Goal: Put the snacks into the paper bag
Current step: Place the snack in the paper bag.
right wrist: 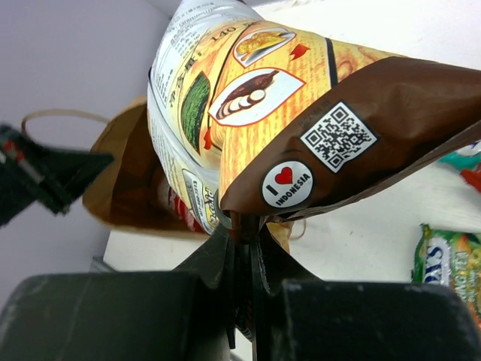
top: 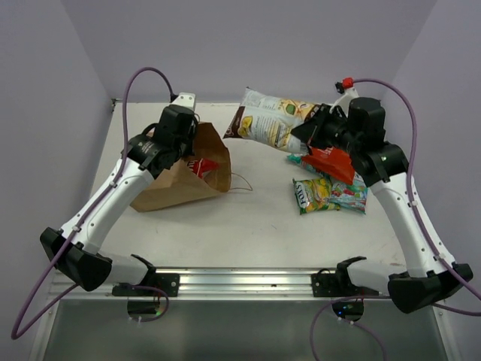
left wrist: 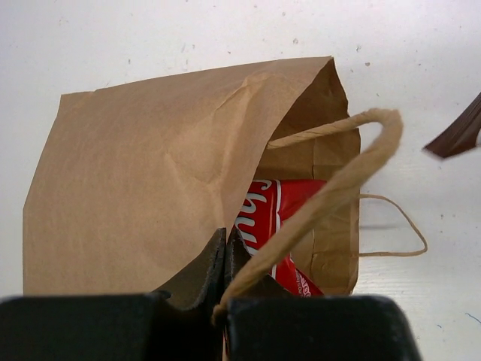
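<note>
The brown paper bag (top: 176,184) (left wrist: 143,173) lies on its side at the left, mouth facing right. A red-white cassava chips packet (top: 201,166) (left wrist: 272,214) sits inside it. My left gripper (top: 184,150) (left wrist: 225,237) is shut on the bag's paper rim, lifting the mouth open. My right gripper (top: 307,132) (right wrist: 244,229) is shut on the bottom seam of the white-brown chips packet (top: 267,120) (right wrist: 301,113), held in the air to the right of the bag's mouth. On the table under the right arm lie a red-orange bag (top: 332,162), a green candy bag (top: 331,195) (right wrist: 451,271) and a small teal packet (top: 302,159).
One of the bag's handles (top: 240,183) (left wrist: 402,233) lies loose on the white table (top: 255,218). Purple walls close in the back and sides. A metal rail (top: 240,280) runs along the near edge.
</note>
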Tool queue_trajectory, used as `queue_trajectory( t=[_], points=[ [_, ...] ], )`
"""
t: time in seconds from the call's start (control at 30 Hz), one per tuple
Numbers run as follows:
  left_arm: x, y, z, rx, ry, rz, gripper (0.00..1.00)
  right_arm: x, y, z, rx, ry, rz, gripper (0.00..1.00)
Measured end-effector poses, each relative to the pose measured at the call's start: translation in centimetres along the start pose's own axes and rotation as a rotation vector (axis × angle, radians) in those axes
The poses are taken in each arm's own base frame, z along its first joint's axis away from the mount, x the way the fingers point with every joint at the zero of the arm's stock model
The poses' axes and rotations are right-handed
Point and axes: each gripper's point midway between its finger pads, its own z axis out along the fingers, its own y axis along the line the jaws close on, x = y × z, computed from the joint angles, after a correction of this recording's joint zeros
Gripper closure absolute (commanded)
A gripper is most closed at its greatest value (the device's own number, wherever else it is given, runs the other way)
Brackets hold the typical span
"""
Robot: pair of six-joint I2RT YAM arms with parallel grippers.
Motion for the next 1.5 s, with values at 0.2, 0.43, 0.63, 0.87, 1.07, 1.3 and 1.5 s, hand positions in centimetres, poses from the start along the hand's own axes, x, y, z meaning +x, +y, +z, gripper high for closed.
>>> queue_trajectory(
  t=[0.2,0.43,0.63,0.87,1.07,1.3,1.5],
  points=[
    [-0.5,-0.4,0.5,0.004,0.001,0.002,1.00,5.9,2.7,-0.2,-0.086,0.111,-0.027,1.00],
    [-0.5,-0.5,0.4,0.014,0.001,0.006,1.00,12.3,3.9,2.2,-0.132,0.246,-0.029,1.00],
    [-0.5,-1.0,0.4,0.042,0.005,0.004,1.00,13.5,6.4,4.1,-0.214,0.240,-0.014,1.00],
    [-0.6,-1.6,0.4,0.077,0.003,0.000,1.00,14.9,8.8,6.6,-0.281,0.251,0.018,1.00],
    [-0.7,-2.6,0.3,0.139,0.005,0.010,1.00,19.1,10.9,9.5,-0.315,0.328,0.037,1.00],
    [-0.4,-3.7,0.0,0.204,0.019,0.014,1.00,21.6,13.8,11.8,-0.358,0.336,0.070,1.00],
    [-0.3,-4.4,-0.3,0.244,0.027,0.013,1.00,23.1,15.7,13.8,-0.372,0.316,0.106,1.00]
  ],
)
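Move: The brown-and-yellow snack, already off the table, hangs from the right fingers; the paper bag's mouth lies about 23 cm to that hand's left, 2 cm farther out and 16 cm lower. The red snack packet inside the bag is 28 cm left, 3 cm ahead and 20 cm down; the green-yellow packet lies 8 cm right, 2 cm back and 23 cm below. From the left hand, the mouth's middle is 8 cm right, 3 cm ahead and 8 cm below. The brown-and-yellow snack is carried by its pinched end some 28 cm left and 13 cm down, drawn back about 6 cm early on, and into the paper bag's mouth while the right hand swings about 25 degrees counter-clockwise. The left fingers keep their pinch on the rim, then shift it about 4 cm right, turning slightly clockwise. ##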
